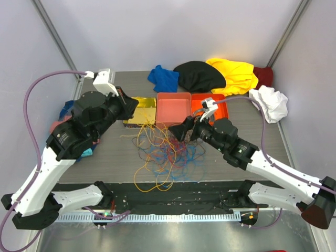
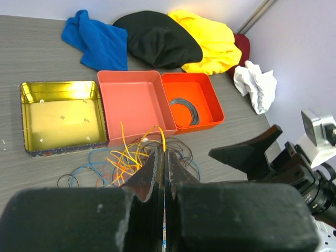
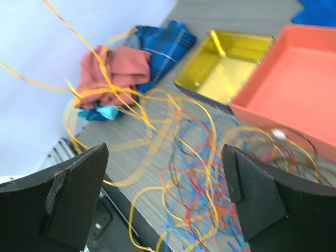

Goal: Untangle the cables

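The cables (image 1: pixel 163 155) lie as a loose tangle of yellow, orange, red, blue and dark loops on the grey table in front of the bins. My left gripper (image 1: pixel 135 105) hovers over the gold tray, shut on a yellow cable. That strand comes out at the tips of the left gripper (image 2: pixel 164 152) and drops to the cables (image 2: pixel 121 157). My right gripper (image 1: pixel 181 128) hangs open well above the heap. In the right wrist view the cables (image 3: pixel 210 194) spread under the right gripper (image 3: pixel 164 157), touching neither finger, and yellow strands rise to the upper left.
A gold tray (image 2: pixel 60 115), a salmon bin (image 2: pixel 134 100) and an orange bin (image 2: pixel 202 92) holding a grey coiled ring (image 2: pixel 185 110) stand behind the tangle. Blue (image 1: pixel 164 77), black (image 1: pixel 199 76), yellow (image 1: pixel 233 73) and white (image 1: pixel 269 102) cloths lie at the back, and more cloths (image 3: pixel 121 68) at the left edge.
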`<control>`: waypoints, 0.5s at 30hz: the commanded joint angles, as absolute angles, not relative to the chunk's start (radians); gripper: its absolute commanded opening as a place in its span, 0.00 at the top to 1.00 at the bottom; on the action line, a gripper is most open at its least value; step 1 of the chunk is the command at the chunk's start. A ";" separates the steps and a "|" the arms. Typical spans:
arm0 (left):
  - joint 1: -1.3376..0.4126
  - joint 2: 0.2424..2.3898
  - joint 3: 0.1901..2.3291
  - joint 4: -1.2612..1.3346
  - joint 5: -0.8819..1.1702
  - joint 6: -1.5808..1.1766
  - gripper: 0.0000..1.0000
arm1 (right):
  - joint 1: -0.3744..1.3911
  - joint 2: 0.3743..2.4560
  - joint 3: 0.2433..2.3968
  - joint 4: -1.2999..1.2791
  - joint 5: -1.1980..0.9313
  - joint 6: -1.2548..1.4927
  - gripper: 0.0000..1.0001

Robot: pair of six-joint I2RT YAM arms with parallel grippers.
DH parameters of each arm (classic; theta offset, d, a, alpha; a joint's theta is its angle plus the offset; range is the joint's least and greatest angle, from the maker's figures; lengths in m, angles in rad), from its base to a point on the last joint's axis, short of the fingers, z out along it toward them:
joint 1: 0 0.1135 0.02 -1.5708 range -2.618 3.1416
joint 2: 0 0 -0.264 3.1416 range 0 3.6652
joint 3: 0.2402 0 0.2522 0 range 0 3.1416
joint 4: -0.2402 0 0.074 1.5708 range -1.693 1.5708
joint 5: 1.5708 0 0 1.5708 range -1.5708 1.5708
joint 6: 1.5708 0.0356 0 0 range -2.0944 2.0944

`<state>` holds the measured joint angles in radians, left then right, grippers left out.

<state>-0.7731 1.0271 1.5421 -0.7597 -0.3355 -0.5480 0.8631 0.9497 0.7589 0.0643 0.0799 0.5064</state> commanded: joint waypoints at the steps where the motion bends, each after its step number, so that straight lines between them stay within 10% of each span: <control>1: -0.778 1.015 1.551 -0.738 -0.290 -0.540 1.00 | 0.873 1.018 0.864 0.187 0.014 0.492 0.00; 15: -0.778 1.020 1.531 -0.721 -0.189 -0.561 1.00 | 0.874 1.242 1.018 0.340 -0.032 0.482 0.00</control>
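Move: The raised yellow cable strands hang from the closed left fingers, their near part roughly 10 cm left of the open right hand, 1 cm ahead and some 3 cm lower. From the left hand that part is about 5 cm right, level fore-and-aft and 17 cm down. From the right hand, the cable tangle lies about 6 cm left, 1 cm back and 25 cm below; the pink box 16 cm ahead, 2 cm left, and the gold tin 16 cm ahead, 16 cm left, both some 24 cm down. The hanging yellow strands are approached by the right hand, which travels about 6 cm left with some 3 cm forward and 3 cm up, fingers wide open and pointing forward-left, with only a slight turn. The left hand keeps its pinch on the yellow cable high up and eases a little right and back, towards the right hand. ##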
